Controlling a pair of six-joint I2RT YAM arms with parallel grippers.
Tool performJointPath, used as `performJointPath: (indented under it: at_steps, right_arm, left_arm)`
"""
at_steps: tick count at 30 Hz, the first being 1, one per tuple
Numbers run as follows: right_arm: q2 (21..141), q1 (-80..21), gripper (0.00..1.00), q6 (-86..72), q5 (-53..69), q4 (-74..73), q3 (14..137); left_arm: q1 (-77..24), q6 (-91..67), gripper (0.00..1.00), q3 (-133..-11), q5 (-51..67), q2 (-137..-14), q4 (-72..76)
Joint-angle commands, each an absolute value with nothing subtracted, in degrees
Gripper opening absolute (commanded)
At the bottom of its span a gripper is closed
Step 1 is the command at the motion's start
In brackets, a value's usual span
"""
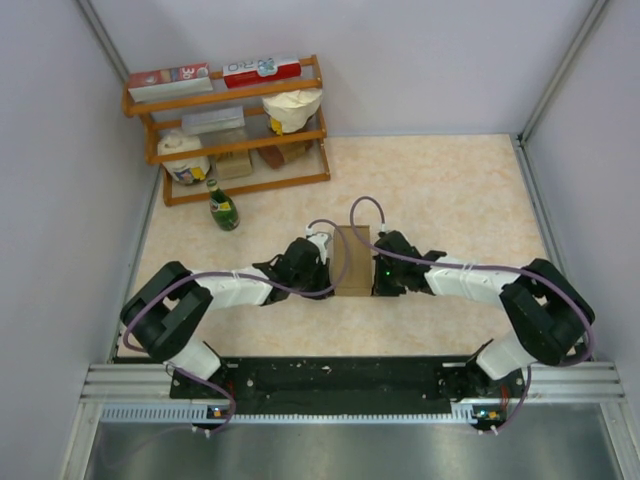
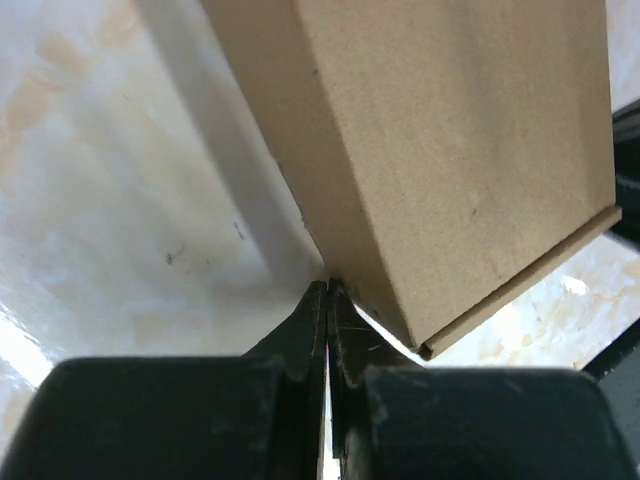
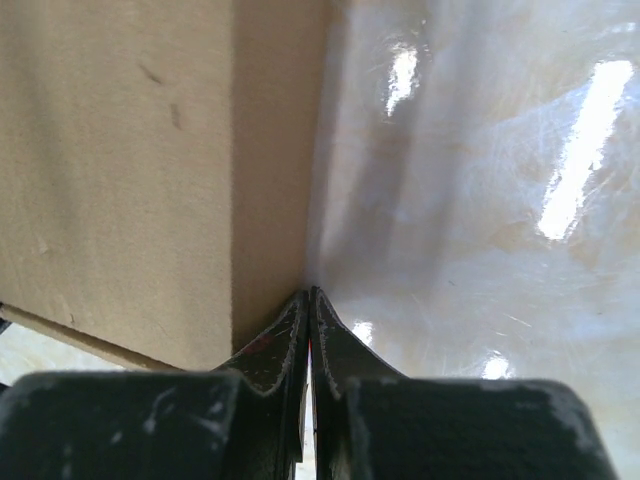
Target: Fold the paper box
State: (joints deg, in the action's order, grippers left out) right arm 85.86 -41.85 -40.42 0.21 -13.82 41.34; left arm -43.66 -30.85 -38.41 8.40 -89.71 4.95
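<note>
The paper box (image 1: 352, 260) is a plain brown closed block standing on the table between both arms. My left gripper (image 1: 328, 268) is shut, its tips against the bottom edge of the box's left side. From the left wrist, the box (image 2: 450, 150) fills the upper right and the gripper (image 2: 328, 286) meets its lower edge with nothing between the jaws. My right gripper (image 1: 377, 270) is shut too, at the box's right side. From the right wrist, the box (image 3: 120, 170) fills the left and the gripper (image 3: 308, 293) touches its base corner, holding nothing.
A wooden shelf (image 1: 230, 130) at the back left carries red-and-white printed boxes (image 1: 262, 70), a cream paper bag (image 1: 293, 108) and other packages. A green bottle (image 1: 223, 208) stands in front of it. Grey walls close in the left, right and back of the table.
</note>
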Motion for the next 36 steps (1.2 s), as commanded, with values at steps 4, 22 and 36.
performJointPath:
  at_steps: [4,22,36]
  right_arm:
    - [81.3,-33.1,0.0,-35.3,-0.3,-14.5,40.0]
    - [106.1,-22.4,0.0,-19.3,4.4,-15.6,69.6]
    - [107.8,-22.3,0.0,-19.6,13.1,-15.1,69.2]
  left_arm:
    - [-42.0,-33.0,0.0,-35.0,6.6,-83.0,1.7]
    - [-27.8,-26.6,0.0,-57.9,16.0,-106.2,8.0]
    - [-26.6,-28.4,0.0,-59.1,19.0,-110.6,9.3]
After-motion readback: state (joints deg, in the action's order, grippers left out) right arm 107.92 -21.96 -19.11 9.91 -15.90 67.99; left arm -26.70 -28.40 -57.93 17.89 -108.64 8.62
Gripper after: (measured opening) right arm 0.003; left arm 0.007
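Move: The closed paper box stands between the two grippers, about level with the fingertips. Its middle is some 8 cm ahead and 6 cm to the right of the left hand, and some 8 cm ahead and 6 cm to the left of the right hand. The box's far-left corner lies about 18 cm straight ahead of the left hand. The green bottle stands roughly 21 cm ahead of the left hand, 30 cm to its left and 9 cm up. Take both shut grippers off the box's near side ends. Swing each outward about 6 cm and run it forward alongside the box, the left low for about 14 cm, the right some 16 cm and lifting about 4 cm before sinking. Bring the left fingertips back in against the left wall by the far corner; stop the right a few centimetres off the right wall. ##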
